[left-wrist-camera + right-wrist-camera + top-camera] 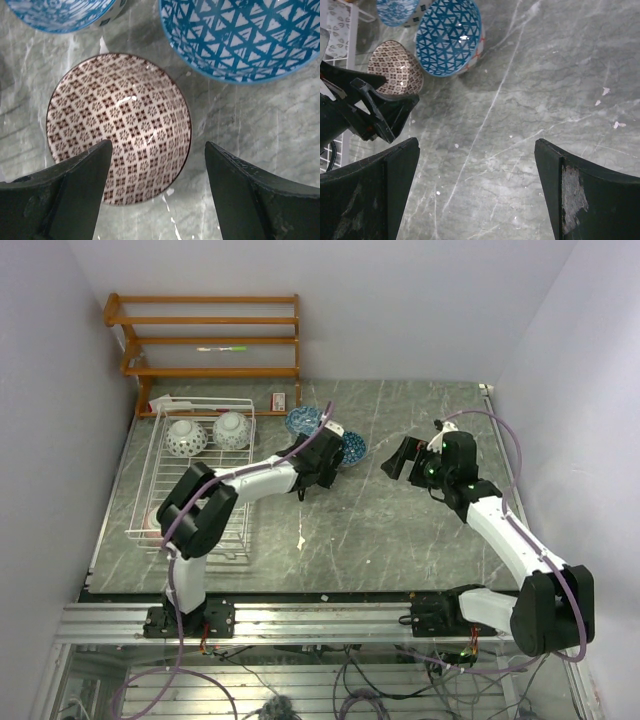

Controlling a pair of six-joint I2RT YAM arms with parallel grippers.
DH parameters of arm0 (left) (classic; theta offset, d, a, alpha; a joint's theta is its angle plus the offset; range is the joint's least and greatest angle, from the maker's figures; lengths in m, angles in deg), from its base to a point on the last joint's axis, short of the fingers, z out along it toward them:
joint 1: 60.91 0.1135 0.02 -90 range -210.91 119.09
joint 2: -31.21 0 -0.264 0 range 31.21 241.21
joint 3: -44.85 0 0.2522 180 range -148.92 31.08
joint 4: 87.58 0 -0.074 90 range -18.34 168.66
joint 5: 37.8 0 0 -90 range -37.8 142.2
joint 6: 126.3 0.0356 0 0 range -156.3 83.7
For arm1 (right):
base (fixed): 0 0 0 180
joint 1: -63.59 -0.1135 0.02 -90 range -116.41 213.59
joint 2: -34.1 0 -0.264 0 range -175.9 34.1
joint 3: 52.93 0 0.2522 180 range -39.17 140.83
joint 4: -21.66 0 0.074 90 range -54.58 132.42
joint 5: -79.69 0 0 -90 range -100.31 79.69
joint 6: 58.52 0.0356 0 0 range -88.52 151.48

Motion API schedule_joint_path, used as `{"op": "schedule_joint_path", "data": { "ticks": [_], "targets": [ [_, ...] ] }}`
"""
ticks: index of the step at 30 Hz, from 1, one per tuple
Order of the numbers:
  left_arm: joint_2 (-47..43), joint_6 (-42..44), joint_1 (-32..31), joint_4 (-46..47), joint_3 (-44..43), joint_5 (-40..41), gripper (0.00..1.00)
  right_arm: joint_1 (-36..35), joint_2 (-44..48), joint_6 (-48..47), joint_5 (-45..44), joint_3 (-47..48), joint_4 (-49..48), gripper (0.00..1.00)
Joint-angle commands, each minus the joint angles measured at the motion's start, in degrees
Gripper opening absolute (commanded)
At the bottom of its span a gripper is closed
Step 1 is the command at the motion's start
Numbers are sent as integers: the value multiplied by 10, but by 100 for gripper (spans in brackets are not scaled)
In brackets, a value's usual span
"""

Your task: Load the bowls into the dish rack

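A brown-patterned bowl (pixel 118 129) stands upright on the marble table. My left gripper (pixel 157 145) is open just above it: one finger (pixel 75 190) hangs over the bowl's inside, the other (pixel 250 195) over the table outside its rim. Two blue bowls (pixel 245 35) (pixel 60 12) stand just beyond. In the top view the left gripper (pixel 328 455) hides the brown bowl. The white dish rack (pixel 210 400) holds two pale bowls (pixel 186 437) (pixel 231 429) upside down. My right gripper (pixel 476 141) is open over bare table, to the right of the bowls (pixel 449 37).
An orange-brown wooden shelf (pixel 210 340) stands against the back wall behind the rack. A small red item (pixel 281 400) lies beside the rack's far corner. White walls close in on the left and right. White chips dot the marble.
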Motion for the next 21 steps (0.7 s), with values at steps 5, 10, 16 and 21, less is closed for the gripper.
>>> {"op": "schedule_joint_path", "data": {
  "ticks": [5,10,16,21],
  "targets": [
    [73,59,-5,55,-53,-2,62,17,-22,-7,-2,-1,-7,100],
    [89,52,-7,48,-50,8,36,22,-27,-5,2,-3,-11,100],
    [71,47,-17,36,-34,21,8,25,-25,-3,1,-6,-12,100],
    [12,22,-24,26,-24,-23,7,26,-22,-1,0,-6,-9,100]
  ]
}}
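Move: The brown-patterned bowl's middle lies about 4 cm to the left of the left hand, some 3 cm ahead and 5 cm below, its right rim under the gap between the open fingers. The dark blue bowl sits roughly 10 cm to the right of the brown one and 3 cm farther out; the light blue bowl is some 9 cm straight beyond the brown one. From the right hand, the brown bowl is about 20 cm to the left, 6 cm ahead and 12 cm below. The left hand sinks about 3.5 cm onto the right side of the brown-patterned bowl's rim, easing forward and to the right by some 1.5 cm each early in the descent, with the wrist tilting only about 5 degrees. From wide open, the fingers close while it is still going down and pinch the rim, one inside the bowl and the other outside, and then the hand rises barely half a centimetre with the grip kept. ##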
